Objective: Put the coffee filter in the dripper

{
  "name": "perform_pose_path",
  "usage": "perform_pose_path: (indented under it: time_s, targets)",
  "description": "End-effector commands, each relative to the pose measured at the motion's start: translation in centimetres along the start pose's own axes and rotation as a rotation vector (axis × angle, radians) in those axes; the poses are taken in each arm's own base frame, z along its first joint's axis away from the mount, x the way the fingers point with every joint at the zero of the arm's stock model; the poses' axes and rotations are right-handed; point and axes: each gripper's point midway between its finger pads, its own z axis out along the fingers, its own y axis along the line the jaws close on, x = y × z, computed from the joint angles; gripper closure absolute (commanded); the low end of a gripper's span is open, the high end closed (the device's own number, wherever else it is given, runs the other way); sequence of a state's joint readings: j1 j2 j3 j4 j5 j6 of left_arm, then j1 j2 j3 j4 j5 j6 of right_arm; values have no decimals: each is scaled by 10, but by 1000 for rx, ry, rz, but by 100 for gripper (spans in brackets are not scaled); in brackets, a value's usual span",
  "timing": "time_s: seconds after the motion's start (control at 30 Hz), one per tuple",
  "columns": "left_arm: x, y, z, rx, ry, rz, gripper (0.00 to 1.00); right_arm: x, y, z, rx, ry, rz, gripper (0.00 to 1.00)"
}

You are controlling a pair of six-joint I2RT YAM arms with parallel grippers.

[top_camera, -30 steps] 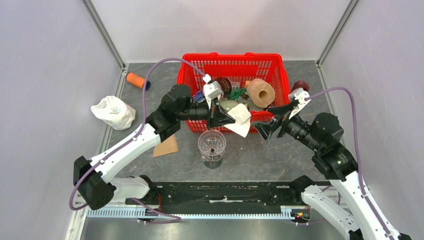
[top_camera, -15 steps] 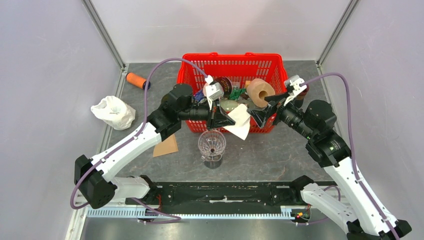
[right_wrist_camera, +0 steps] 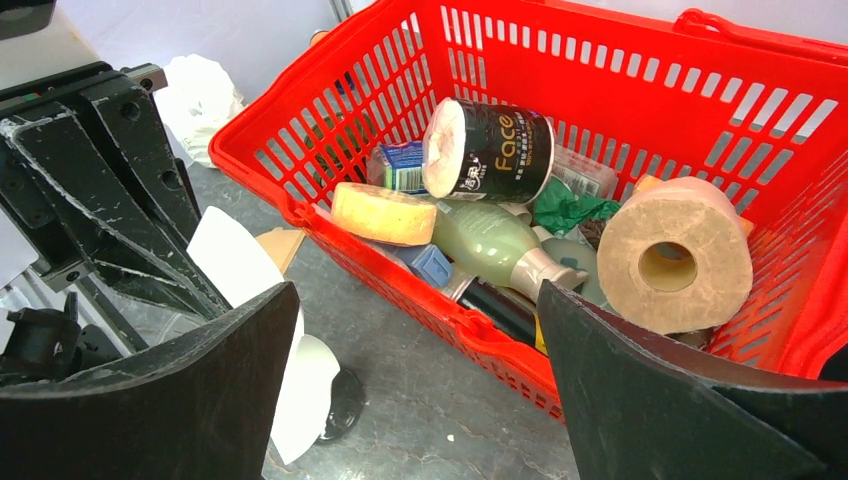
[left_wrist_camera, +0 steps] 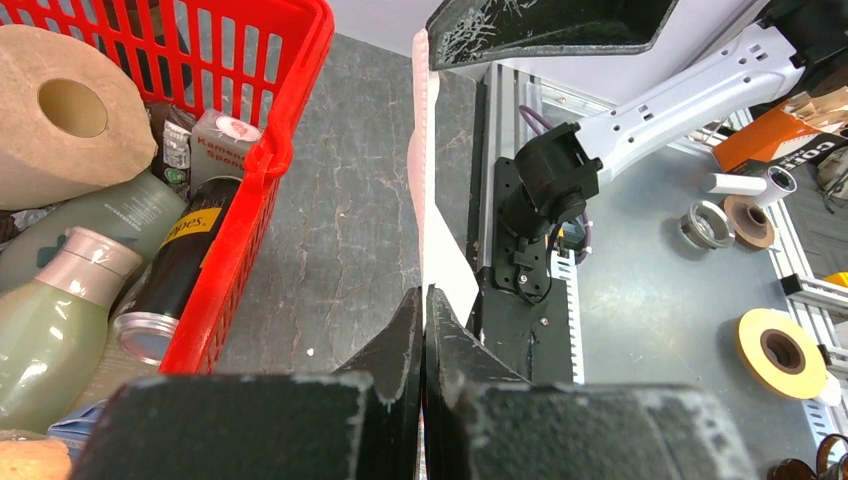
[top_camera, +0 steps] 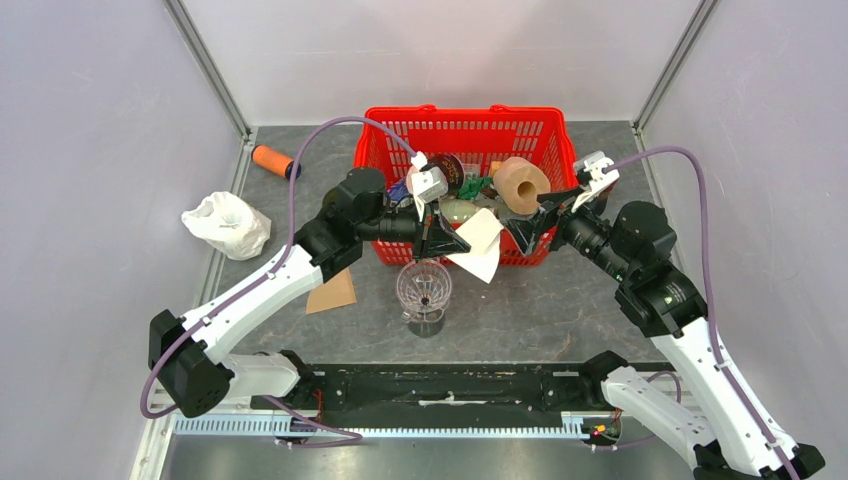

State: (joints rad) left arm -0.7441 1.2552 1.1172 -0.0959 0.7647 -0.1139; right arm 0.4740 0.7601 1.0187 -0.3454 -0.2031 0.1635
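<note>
The white paper coffee filter hangs in the air in front of the red basket, pinched at one edge by my left gripper, which is shut on it. The left wrist view shows the filter edge-on, rising from the closed tips of the left gripper. The clear glass dripper stands on the table just below and left of the filter. My right gripper is wide open just right of the filter. In the right wrist view the filter lies beside the left finger of the open right gripper.
The red basket at the back holds a toilet roll, bottles, a can and other items. An orange cylinder and a white crumpled bag lie at the left. A brown card piece lies beside the dripper.
The right gripper has moved only a little, in the air beside the filter, staying open. The left gripper and filter have barely moved.
</note>
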Motion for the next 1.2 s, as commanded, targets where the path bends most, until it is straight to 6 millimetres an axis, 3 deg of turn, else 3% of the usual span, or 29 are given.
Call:
perform_pose_path:
  time_s: [0.0, 0.47, 0.7, 0.8, 1.0, 1.17]
  targets:
    - [-15, -14, -5, 48, -34, 80, 98, -23, 0, -7, 21, -60, -25, 3]
    - [-17, -14, -4, 53, -36, 77, 98, 2, 25, 6, -154, 85, -36, 7]
    - [-13, -16, -3, 73, -27, 94, 98, -1, 28, 2, -163, 83, -32, 13]
    - [-11, -16, -4, 72, -19, 113, 98, -9, 28, -4, -149, 40, -35, 20]
    - [-8, -23, -9, 124, 1, 227, 98, -16, 60, -27, -309, 9, -20, 43]
    - [-11, -25, -12, 141, 15, 308, 98, -6, 81, -42, -439, 59, -18, 47]
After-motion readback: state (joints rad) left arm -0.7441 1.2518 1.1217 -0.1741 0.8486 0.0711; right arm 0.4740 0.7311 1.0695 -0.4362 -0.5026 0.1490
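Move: The white coffee filter, held at its edge by the left fingers, has its middle about 9 cm left of the open right hand, 7 cm back and some 4 cm lower. From the right hand, the dripper on its jug stands roughly 20 cm left, 16 back and 17 below; the paper roll in the basket is 7 ahead, 3 right and 18 below. The dripper lies about 9 cm back, 8 left and 14 below the left hand, the filter's middle 4 cm to that hand's right. First sinking and edging left about 2 cm each, the right hand then draws back some 5 cm and rises about 3 cm, coming round to face the filter's free edge. It swings about 15 degrees counter-clockwise while its fingers narrow from wide open to about half; the fingertip comes free of the filter's far corner. The left hand keeps its pinch, nearly still, then eases back and down about 1 cm, turning slightly clockwise. ##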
